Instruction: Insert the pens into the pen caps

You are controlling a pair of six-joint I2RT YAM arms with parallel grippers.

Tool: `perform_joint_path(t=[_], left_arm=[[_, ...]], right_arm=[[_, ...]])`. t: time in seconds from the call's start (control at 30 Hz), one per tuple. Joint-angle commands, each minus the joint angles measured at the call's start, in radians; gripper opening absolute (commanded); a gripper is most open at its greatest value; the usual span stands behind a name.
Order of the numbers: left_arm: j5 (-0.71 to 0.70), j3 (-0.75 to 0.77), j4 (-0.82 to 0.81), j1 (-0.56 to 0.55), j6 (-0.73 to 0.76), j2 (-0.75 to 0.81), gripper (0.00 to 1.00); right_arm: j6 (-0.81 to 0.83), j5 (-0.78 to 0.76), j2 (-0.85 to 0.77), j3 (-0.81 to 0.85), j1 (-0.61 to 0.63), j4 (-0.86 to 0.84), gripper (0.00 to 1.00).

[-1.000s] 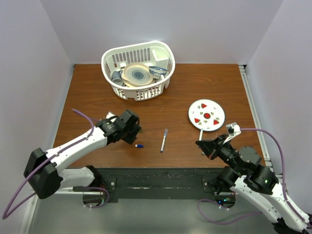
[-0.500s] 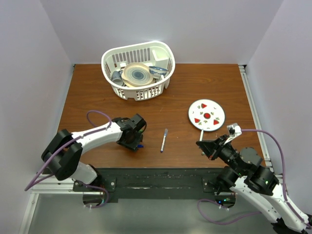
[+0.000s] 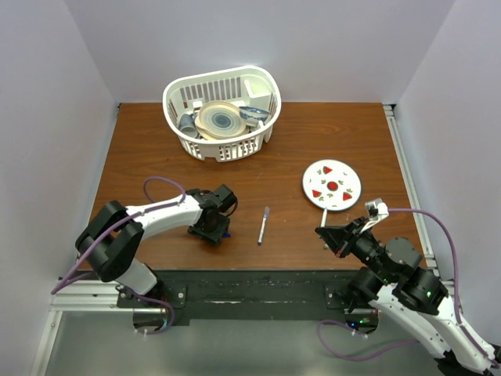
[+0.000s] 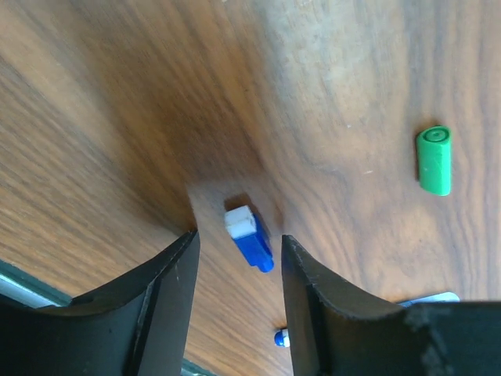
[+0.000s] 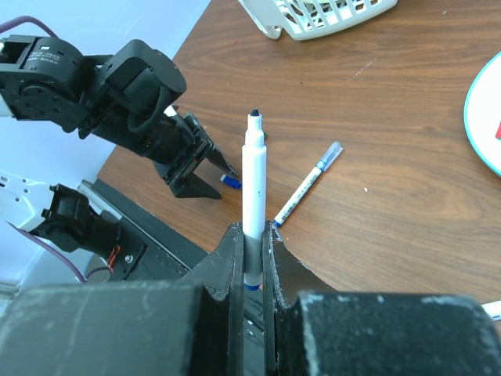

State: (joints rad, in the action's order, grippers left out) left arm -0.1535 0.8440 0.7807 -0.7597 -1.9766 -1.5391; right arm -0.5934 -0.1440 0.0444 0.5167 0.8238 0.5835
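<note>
A small blue pen cap (image 4: 250,239) with a white end lies on the wood between the fingers of my left gripper (image 4: 237,241), which is open and straddles it without touching. In the top view that blue cap (image 3: 225,234) sits at the left gripper (image 3: 213,233). A green pen cap (image 4: 434,160) lies farther off. My right gripper (image 5: 253,235) is shut on a white pen (image 5: 253,184), held upright with its dark tip up; the right gripper (image 3: 325,233) hovers at the near right. A second pen (image 3: 264,225) lies loose mid-table. The purple cap is out of view.
A white basket (image 3: 221,102) of dishes stands at the back. A strawberry-patterned plate (image 3: 332,185) lies on the right, just beyond the right gripper. A pen end (image 4: 279,338) shows behind the left gripper's right finger. The table's near edge is close below both grippers.
My left arm has swung toward the near edge, bringing its open fingers down around the blue cap. The right arm and its pen have not moved.
</note>
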Motion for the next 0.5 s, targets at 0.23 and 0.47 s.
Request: perform_joint_path(t=[0.23, 0.47], left_arm=[[-0.017, 0.043, 0.008, -0.003, -0.085, -0.084, 0.31], [-0.063, 0.059, -0.014, -0.003, 0.031, -0.052, 0.01]], right_arm=[[0.006, -0.003, -0.011, 0.0, 0.001, -0.007, 0.0], [-0.009, 0.072, 0.052, -0.015, 0.001, -0.055, 0.0]])
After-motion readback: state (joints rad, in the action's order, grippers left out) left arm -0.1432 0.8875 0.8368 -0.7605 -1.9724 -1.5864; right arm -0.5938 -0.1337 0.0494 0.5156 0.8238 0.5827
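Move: Just under the left hand's half-open, downward-pointing fingers, the blue pen cap lies between the tips, about 1 cm below the hand point and askew to the pads. The green cap lies some 7 cm straight ahead of the left hand; the light-blue capped pen is about 11 cm to its right and 2 cm ahead, all at table height. From the right hand, the blue cap is about 6 cm ahead, 25 cm left and 22 cm below. Closing its fingers from about half open to nearly shut, the left hand pinches the blue cap between both pads, low over the table. The hand otherwise stays in place, easing barely half a centimetre back and down, still pointing down, and the gripper's effort rises at the end as the pads meet the cap. ##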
